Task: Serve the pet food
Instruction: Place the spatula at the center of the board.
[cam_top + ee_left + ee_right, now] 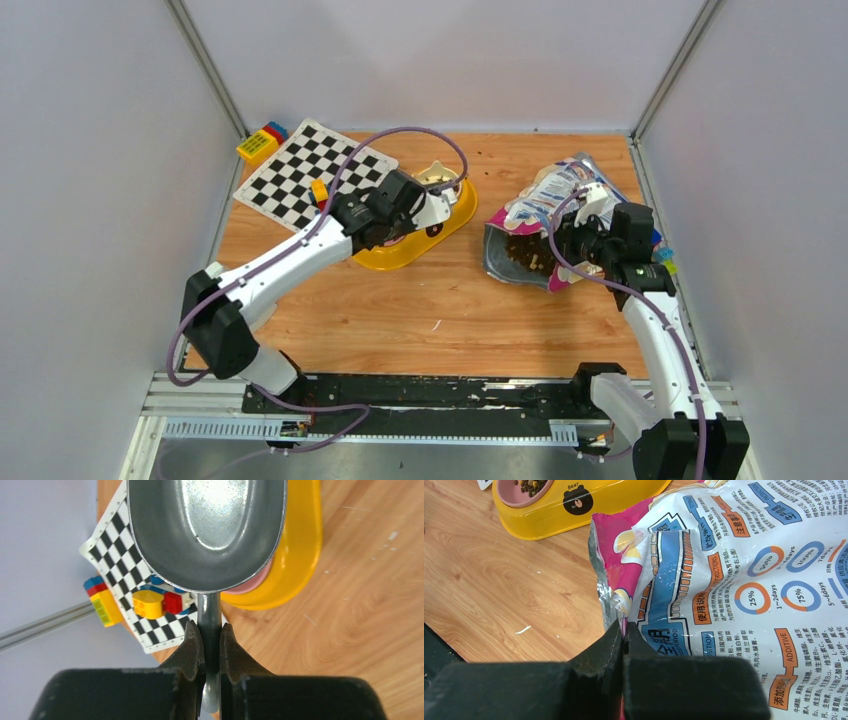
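Observation:
A glossy blue-and-pink bag (550, 200) lies on its side at the right, mouth toward the arms, with dark brown pet food (527, 255) showing inside. My right gripper (623, 630) is shut on the bag's (749, 580) pink edge. The yellow double-bowl feeder (400, 255) sits mid-table; its pink bowl holds some pet food (530, 485). My left gripper (210, 630) is shut on the handle of a grey scoop (207, 530), which hangs over the feeder (300, 555) with its bowl empty.
A checkerboard mat (305, 175) lies at the back left, with toy blocks (150, 603) on it and more blocks (262, 142) at its far corner. White walls enclose the table on three sides. A black rail (430, 390) runs along the near edge.

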{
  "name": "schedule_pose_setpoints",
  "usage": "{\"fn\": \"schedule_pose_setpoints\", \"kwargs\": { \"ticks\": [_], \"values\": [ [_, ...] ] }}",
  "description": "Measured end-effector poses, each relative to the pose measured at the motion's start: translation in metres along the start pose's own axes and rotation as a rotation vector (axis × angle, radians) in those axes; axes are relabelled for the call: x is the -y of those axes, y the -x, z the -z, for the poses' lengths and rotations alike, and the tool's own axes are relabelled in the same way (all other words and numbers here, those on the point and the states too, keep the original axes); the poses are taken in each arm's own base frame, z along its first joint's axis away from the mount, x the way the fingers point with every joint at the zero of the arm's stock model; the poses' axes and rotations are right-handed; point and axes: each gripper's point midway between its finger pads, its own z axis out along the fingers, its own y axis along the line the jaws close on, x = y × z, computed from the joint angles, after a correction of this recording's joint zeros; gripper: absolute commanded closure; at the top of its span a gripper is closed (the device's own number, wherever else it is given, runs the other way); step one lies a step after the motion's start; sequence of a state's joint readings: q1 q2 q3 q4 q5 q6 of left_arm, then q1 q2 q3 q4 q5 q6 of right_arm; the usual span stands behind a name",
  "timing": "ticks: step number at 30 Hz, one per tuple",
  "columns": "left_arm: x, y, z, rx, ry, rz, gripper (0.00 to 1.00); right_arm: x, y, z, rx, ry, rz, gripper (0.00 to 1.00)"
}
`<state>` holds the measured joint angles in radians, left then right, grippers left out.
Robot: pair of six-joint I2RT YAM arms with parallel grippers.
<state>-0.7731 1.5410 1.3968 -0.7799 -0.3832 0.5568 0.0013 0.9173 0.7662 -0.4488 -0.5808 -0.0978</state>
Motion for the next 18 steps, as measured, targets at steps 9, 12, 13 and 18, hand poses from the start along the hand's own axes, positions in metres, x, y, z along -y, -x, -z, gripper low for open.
{"fn": "schedule_pose_setpoints", "kwargs": {
  "ticks": [9, 12, 13, 18],
  "values": [
    [0.082, -0.006, 0.016, 0.179, -0.168, -0.112, 1.00, 0.001, 0.006, 0.001, -0.004, -0.002, -0.005, 1.00],
    [0.122, -0.009, 0.021, 0.246, -0.249, -0.203, 1.00, 0.004, 0.015, 0.003, 0.005, -0.007, -0.019, 1.00],
    [0.135, -0.010, 0.022, 0.267, -0.275, -0.239, 1.00, 0.005, 0.019, 0.004, 0.012, -0.012, -0.019, 1.00],
    [0.189, -0.016, 0.016, 0.324, -0.343, -0.420, 1.00, 0.009, 0.035, 0.009, 0.030, -0.032, -0.015, 1.00]
  ]
}}
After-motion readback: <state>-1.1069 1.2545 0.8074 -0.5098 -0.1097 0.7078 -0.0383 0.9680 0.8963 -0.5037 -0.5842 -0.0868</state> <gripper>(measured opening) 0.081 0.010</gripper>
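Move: The spatula is already pinched in the left gripper. Its goal, the clear wood at the board's near middle, lies roughly 16 cm back, 7 cm right and 19 cm below that hand. The pink bowl is about 3 cm ahead, 2 cm left and 17 cm below; the cream bowl is some 12 cm ahead, 8 cm right and equally low. From the right hand, holding the food bag, that clear spot is about 10 cm back, 21 cm left and 18 cm below. Bring the left gripper back about 15 cm from above the bowls towards the clear near-middle wood, sinking some 10 cm and edging right, while turning it roughly 35 degrees clockwise; keep the fingers closed on the spatula handle. With the right hand, keep gripping the bag's edge and, after a short wait, raise it about 3 cm, slightly forward. ##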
